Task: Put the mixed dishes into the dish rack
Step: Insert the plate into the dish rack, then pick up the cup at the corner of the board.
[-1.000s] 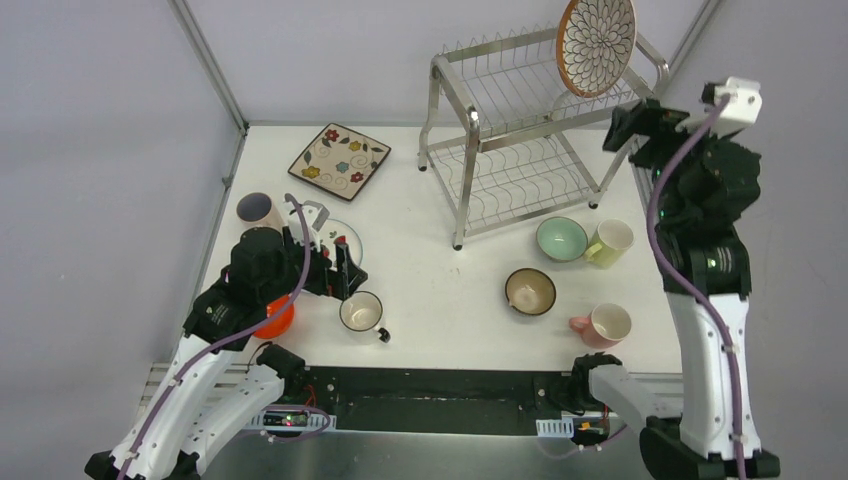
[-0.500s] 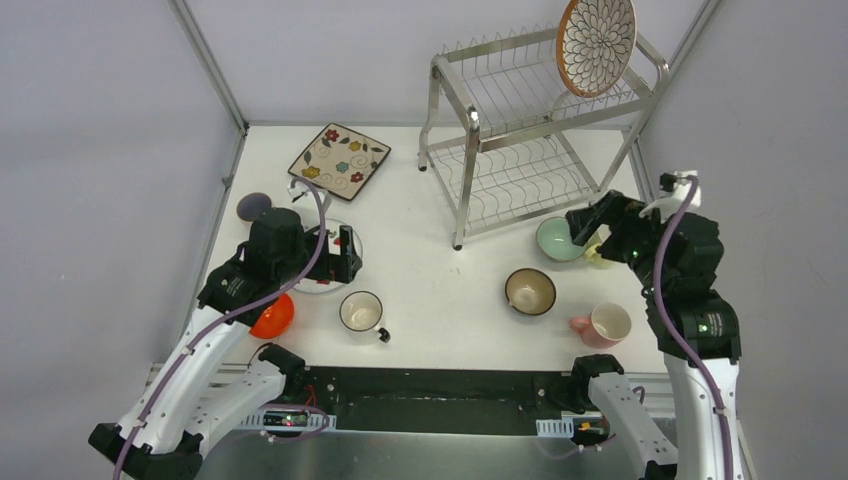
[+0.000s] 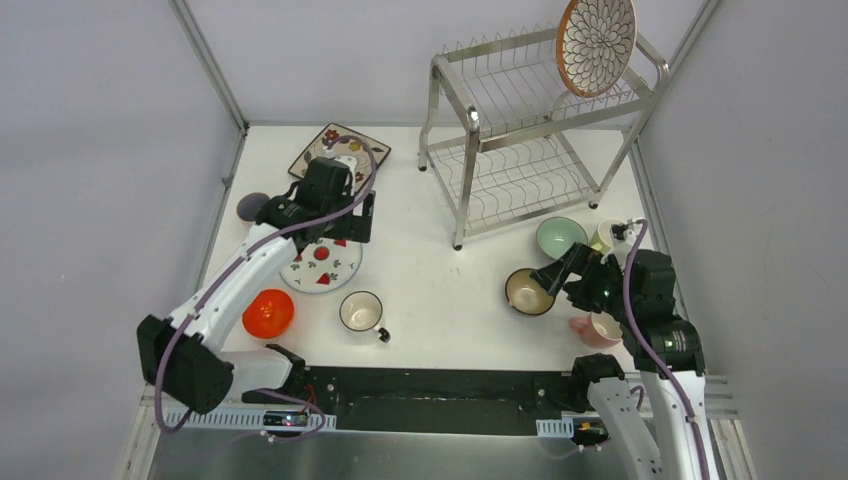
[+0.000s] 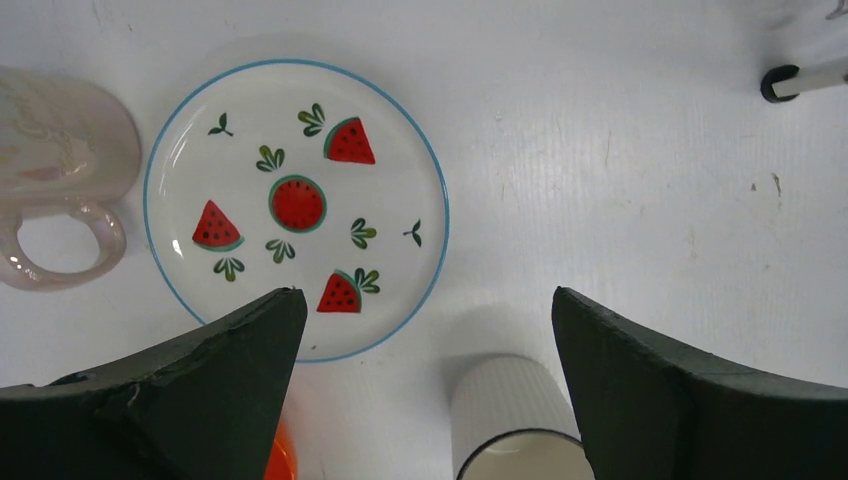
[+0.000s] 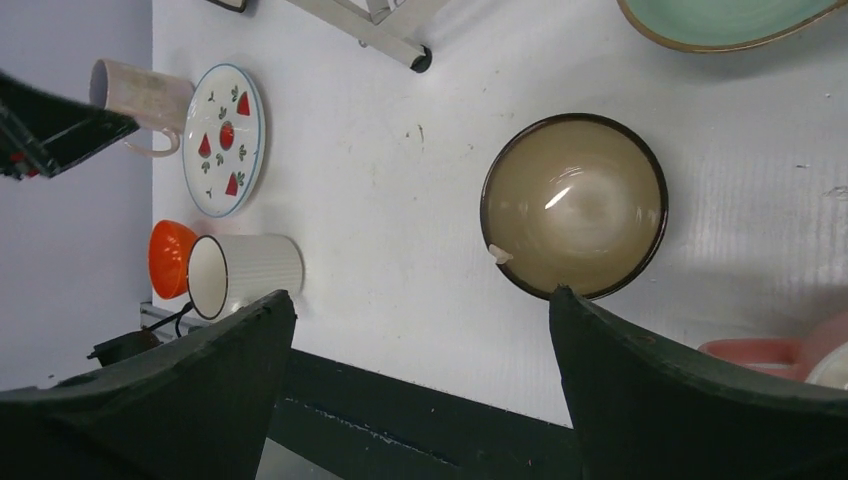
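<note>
The silver dish rack (image 3: pixel 530 140) stands at the back right with the petal-pattern plate (image 3: pixel 596 42) upright on its top tier. My left gripper (image 3: pixel 355 218) hangs open above the watermelon plate (image 4: pixel 296 205) and the white ribbed cup (image 4: pixel 515 420), holding nothing. The arm partly hides the square floral plate (image 3: pixel 340 150). My right gripper (image 3: pixel 555 275) is open and empty beside the brown bowl (image 5: pixel 574 205). Close by are the mint bowl (image 3: pixel 560 238), a pale cup (image 3: pixel 605 235) and the pink cup (image 3: pixel 600 328). At the near left sits the orange bowl (image 3: pixel 268 313).
A pale pink mug (image 4: pixel 55 160) stands left of the watermelon plate. The rack's front foot (image 5: pixel 420 62) rests on the table between the two groups of dishes. A black strip runs along the table's near edge (image 5: pixel 420 400). Grey walls close in the sides.
The left arm swung away from the orange bowl toward the far side, over the watermelon plate. The right arm dropped from the rack's top tier down to the brown bowl. Both grippers stayed open.
</note>
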### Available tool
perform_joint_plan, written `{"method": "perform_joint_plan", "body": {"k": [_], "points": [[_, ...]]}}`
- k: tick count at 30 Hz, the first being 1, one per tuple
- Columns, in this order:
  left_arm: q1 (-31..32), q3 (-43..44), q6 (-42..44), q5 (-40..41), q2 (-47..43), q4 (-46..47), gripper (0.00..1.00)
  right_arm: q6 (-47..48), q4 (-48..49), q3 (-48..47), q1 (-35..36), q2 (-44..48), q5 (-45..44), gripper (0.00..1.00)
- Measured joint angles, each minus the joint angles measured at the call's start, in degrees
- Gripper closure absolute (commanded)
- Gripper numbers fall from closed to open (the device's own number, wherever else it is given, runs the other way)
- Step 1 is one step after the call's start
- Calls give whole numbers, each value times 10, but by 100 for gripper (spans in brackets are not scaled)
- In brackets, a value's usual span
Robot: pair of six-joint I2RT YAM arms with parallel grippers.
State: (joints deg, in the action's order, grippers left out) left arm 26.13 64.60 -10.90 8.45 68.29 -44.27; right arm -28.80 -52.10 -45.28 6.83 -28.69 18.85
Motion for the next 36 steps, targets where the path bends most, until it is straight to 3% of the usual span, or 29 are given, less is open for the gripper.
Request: {"method": "perform_joint_plan", "body": {"k": [5,9,15,24,36], "points": [[-24,62,3,4,92,7,12,8,-16,0,0,16,30,0],[-79,83,3,-17,132,48,18,8,-19,7,0,33,51,0],[-116,95,92,-59,226,134,29,13,-19,9,0,50,78,0],[-111,130,227,-73,383,200,32,24,-17,9,0,57,89,0],[-111,132,287,-70,428,274,33,30,-17,10,0,51,93,0]]}}
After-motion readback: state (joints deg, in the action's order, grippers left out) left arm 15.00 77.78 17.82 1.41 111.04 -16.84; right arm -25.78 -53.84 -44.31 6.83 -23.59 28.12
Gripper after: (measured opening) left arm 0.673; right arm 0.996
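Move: The square flowered plate lies with its middle about 29 cm ahead of the left hand, 6 cm to its left and 18 cm below. The watermelon plate is some 12 cm left and 3 cm ahead of that hand, the white mug about 11 cm back and 1 cm left, and the rack's near left foot roughly 22 cm right and 6 cm ahead. From the right hand the square plate lies about 43 cm ahead and 51 cm left. Towards the near corner of the square plate, the empty left hand reaches about 19 cm forward, sinking some 13 cm, mostly in the second half. It rolls its left side up, turns some 15 degrees clockwise and narrows its wide-open fingers to about two thirds; no touch can be seen. The empty right hand eases back 3 cm and left 2 cm, still open, then stays. ##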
